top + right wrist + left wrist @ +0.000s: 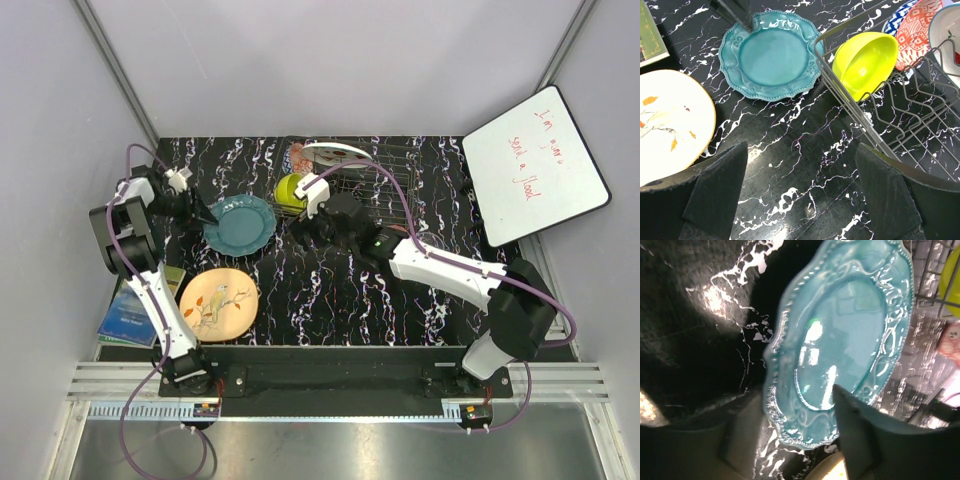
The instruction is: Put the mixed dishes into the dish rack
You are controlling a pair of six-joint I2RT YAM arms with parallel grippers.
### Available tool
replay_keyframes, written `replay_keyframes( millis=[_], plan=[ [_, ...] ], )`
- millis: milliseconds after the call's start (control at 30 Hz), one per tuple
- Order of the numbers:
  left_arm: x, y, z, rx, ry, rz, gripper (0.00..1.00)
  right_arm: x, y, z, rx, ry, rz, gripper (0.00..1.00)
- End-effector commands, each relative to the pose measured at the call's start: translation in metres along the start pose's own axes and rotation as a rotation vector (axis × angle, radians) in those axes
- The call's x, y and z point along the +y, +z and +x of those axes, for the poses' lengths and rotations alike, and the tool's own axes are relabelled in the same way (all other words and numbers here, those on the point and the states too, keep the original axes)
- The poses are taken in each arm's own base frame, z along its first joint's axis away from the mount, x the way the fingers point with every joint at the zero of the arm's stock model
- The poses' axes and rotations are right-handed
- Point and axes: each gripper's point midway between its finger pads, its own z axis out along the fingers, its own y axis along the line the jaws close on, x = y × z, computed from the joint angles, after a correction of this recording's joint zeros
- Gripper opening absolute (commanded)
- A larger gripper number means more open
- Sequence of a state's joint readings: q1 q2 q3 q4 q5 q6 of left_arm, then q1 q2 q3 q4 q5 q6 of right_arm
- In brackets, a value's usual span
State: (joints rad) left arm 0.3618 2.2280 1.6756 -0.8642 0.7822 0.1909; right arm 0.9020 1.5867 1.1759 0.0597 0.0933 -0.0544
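Observation:
The teal plate lies flat on the black marbled table, left of the dish rack. My left gripper is at the plate's left rim, its jaws open around that edge; one finger lies over the plate, the other stands a little off the rim. The peach floral plate lies nearer the front. In the rack stand the lime-yellow bowl, the red patterned bowl and a white plate. My right gripper hovers open over bare table beside the rack.
A blue-green book lies at the left front edge. A white board with red writing leans at the back right. Grey walls close in the left, the back and the right.

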Motion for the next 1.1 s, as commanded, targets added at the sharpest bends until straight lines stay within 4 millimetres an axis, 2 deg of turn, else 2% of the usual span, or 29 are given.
replay_keyframes(
  millis=[0, 100, 233, 367, 433, 500, 533, 600, 633, 667, 700, 833, 967, 1000, 1033, 1067],
  plan=[
    [0.005, 0.009, 0.012, 0.034, -0.055, 0.055, 0.4, -0.004, -0.005, -0.015, -0.038, -0.013, 0.03, 0.95],
    [0.006, 0.008, 0.014, 0.031, -0.053, 0.056, 0.28, -0.006, -0.005, -0.012, -0.03, -0.019, 0.036, 0.95],
    [0.004, 0.001, 0.015, 0.021, -0.048, 0.051, 0.0, -0.006, -0.005, -0.011, -0.023, -0.034, 0.038, 0.95],
    [-0.009, -0.018, 0.017, -0.011, -0.008, 0.044, 0.0, -0.006, -0.003, -0.014, -0.028, -0.041, 0.033, 0.96],
    [-0.024, -0.034, 0.021, -0.034, 0.039, 0.031, 0.0, -0.005, 0.0, -0.016, -0.033, -0.045, 0.027, 0.97],
    [-0.029, -0.043, 0.029, -0.035, 0.094, -0.003, 0.0, -0.003, 0.002, -0.024, -0.055, -0.055, 0.017, 1.0],
    [-0.04, -0.059, 0.027, -0.065, 0.146, -0.032, 0.0, -0.002, 0.004, -0.03, -0.076, -0.07, 0.009, 1.0],
    [-0.039, -0.071, 0.033, -0.062, 0.214, -0.099, 0.0, 0.004, 0.008, -0.038, -0.104, -0.092, -0.027, 1.0],
    [-0.045, -0.081, 0.034, -0.072, 0.248, -0.126, 0.0, 0.007, 0.01, -0.044, -0.124, -0.107, -0.039, 1.0],
    [-0.046, -0.087, 0.036, -0.069, 0.292, -0.146, 0.0, 0.01, 0.011, -0.055, -0.15, -0.114, -0.057, 1.0],
    [-0.045, -0.093, 0.038, -0.066, 0.315, -0.174, 0.0, 0.011, 0.017, -0.056, -0.153, -0.128, -0.06, 1.0],
    [-0.067, -0.118, 0.039, -0.101, 0.438, -0.208, 0.0, 0.02, 0.027, -0.081, -0.234, -0.158, -0.104, 1.0],
    [-0.095, -0.124, 0.037, -0.124, 0.589, -0.181, 0.0, 0.036, 0.034, -0.095, -0.307, -0.217, -0.211, 1.0],
    [-0.101, -0.124, 0.037, -0.127, 0.623, -0.166, 0.0, 0.037, 0.04, -0.09, -0.293, -0.237, -0.229, 1.0],
    [-0.109, -0.122, 0.039, -0.119, 0.685, -0.151, 0.0, 0.037, 0.039, -0.101, -0.314, -0.248, -0.237, 1.0],
    [-0.119, -0.125, 0.038, -0.131, 0.73, -0.15, 0.0, 0.034, 0.041, -0.101, -0.313, -0.253, -0.249, 1.0]
  ],
)
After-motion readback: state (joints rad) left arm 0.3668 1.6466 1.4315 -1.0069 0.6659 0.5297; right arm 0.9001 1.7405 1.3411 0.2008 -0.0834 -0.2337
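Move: The teal plate lies flat on the counter with its left rim between the left hand's open fingers. Its middle is about 9 cm to that hand's right, level with it and 2 cm below. The bird plate is some 21 cm back and 5 cm right of the left hand. From the empty right hand, the teal plate's middle is about 9 cm ahead, 18 cm left and 18 cm down; the yellow bowl in the rack is some 16 cm ahead, 6 cm left and 13 cm below. The left hand sinks about 1 cm as its fingers close and pinch the teal plate's left rim, then draws it back about 8 cm and lifts to some 12 cm above where the hand began, the wrist tipping upward by roughly 30 degrees. The right hand waits, then with its fingers still wide open swings about 6 cm left and 3 cm up towards the rising plate, turning a little counter-clockwise and touching nothing. ##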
